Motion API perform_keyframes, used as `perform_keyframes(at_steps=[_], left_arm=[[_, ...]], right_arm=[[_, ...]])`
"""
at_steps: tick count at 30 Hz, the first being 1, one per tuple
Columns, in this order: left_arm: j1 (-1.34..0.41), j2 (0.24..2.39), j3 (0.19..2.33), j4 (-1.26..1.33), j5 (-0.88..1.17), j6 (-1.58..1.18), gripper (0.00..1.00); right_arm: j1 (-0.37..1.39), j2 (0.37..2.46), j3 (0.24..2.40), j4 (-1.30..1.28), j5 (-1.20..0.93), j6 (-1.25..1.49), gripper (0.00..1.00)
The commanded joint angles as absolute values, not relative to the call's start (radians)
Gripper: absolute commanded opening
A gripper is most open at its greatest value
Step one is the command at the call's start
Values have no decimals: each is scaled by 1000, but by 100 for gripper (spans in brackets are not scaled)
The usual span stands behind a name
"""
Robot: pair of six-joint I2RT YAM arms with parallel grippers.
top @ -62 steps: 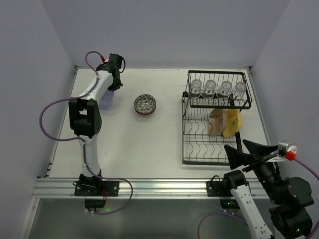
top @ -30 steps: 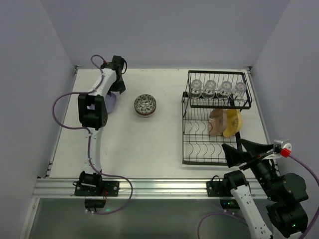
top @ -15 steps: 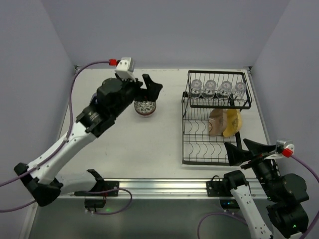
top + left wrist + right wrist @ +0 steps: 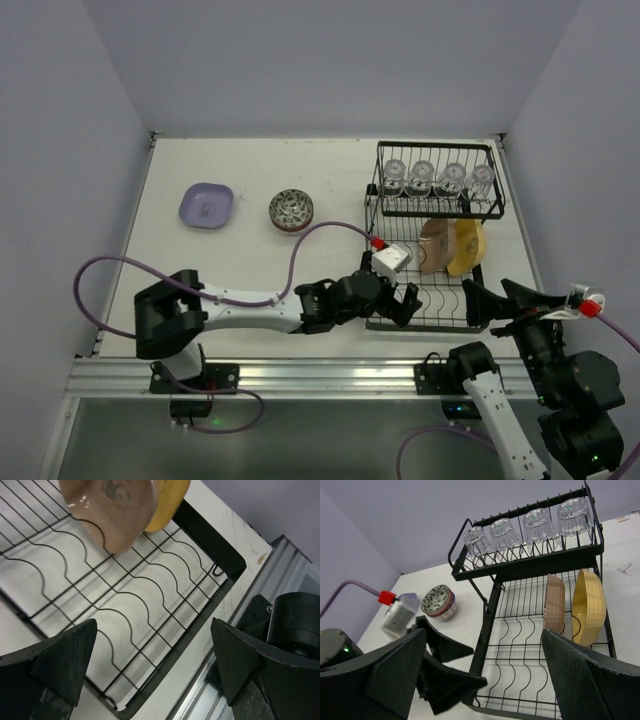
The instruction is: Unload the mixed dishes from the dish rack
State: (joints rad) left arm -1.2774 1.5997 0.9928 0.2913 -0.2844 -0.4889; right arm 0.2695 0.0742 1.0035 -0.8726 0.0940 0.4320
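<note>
The black wire dish rack (image 4: 369,240) stands at the right. Several clear glasses (image 4: 436,177) sit upside down on its upper shelf. A brown plate (image 4: 435,246) and a yellow plate (image 4: 467,247) stand on edge in its lower slots. A lavender plate (image 4: 206,206) and a patterned bowl (image 4: 291,210) rest on the table at the left. My left gripper (image 4: 395,303) hangs open and empty over the rack's near-left corner, with the brown plate (image 4: 112,510) ahead of it. My right gripper (image 4: 490,298) is open and empty at the rack's near-right corner.
The aluminium rail (image 4: 320,375) runs along the table's near edge, just below both grippers. The left arm lies stretched low across the front of the table toward the rack. White walls close in the left, back and right sides.
The left gripper opened, left the lavender plate on the table at the far left, and swung across to the rack's near-left corner. The right gripper stayed about where it was.
</note>
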Motion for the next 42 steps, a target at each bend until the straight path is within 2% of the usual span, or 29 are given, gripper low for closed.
perform_keyframes(at_steps=[1,5,14,23,28,32,34,39,40,42], left_arm=[[-1304,1701,1141,428,-356,-505,100],[-1305,1853,1229,489,-310,-462,100],[-1302,2097,1414,537,-394,-301,96],[-1252,2203,1569,466,-428,-213,93],[-1212,2238,1597,462,-365,-210,95],[-1180,2290,1658,430,-273,-210,92],[-1160,2316,1700,394,-212,-221,87],[-1154,2283,1634,469,-140,-229,62],[-1155,2283,1632,469,-138,-232,46],[-1154,2284,1637,466,-130,-235,36]], right_arm=[[270,94,1022,-874,84,436,99],[270,95,1028,-874,51,428,99],[270,78,1028,-877,17,413,99],[270,72,1031,-885,5,397,99],[270,72,1035,-885,5,391,99],[270,75,1031,-879,-25,391,99],[271,77,1032,-881,-28,391,99],[270,72,1031,-881,-28,385,99],[270,72,1029,-879,-31,385,99],[270,75,1029,-879,-38,388,99]])
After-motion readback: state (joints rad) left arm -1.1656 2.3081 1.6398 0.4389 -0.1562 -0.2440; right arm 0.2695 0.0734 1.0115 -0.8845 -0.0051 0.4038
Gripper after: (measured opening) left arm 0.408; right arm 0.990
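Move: The brown dish stands on edge in the rack, its middle about 16 cm ahead of the open, empty left hand, 13 cm to the right and 8 cm below. The yellow dish stands roughly 7 cm farther right and level with the brown one front to back; the row of upturned glasses is on the upper shelf, some 30 cm ahead of the left hand, 14 cm right and 5 cm higher. From the right hand, the brown dish lies about 23 cm ahead, 4 cm left and 25 cm below. With its fingers wide open, the left hand first swings right some 11 cm over the near part of the rack while sinking about 5 cm, then turns forward about 9 cm towards the near rim of the brown dish, the fingertips tipping up some 10 to 15 degrees on the way. There it settles slightly lower and farther right, easing back a centimetre as the fingers close to under half open and pinch the near rim, one finger on either side, beside the yellow dish. ##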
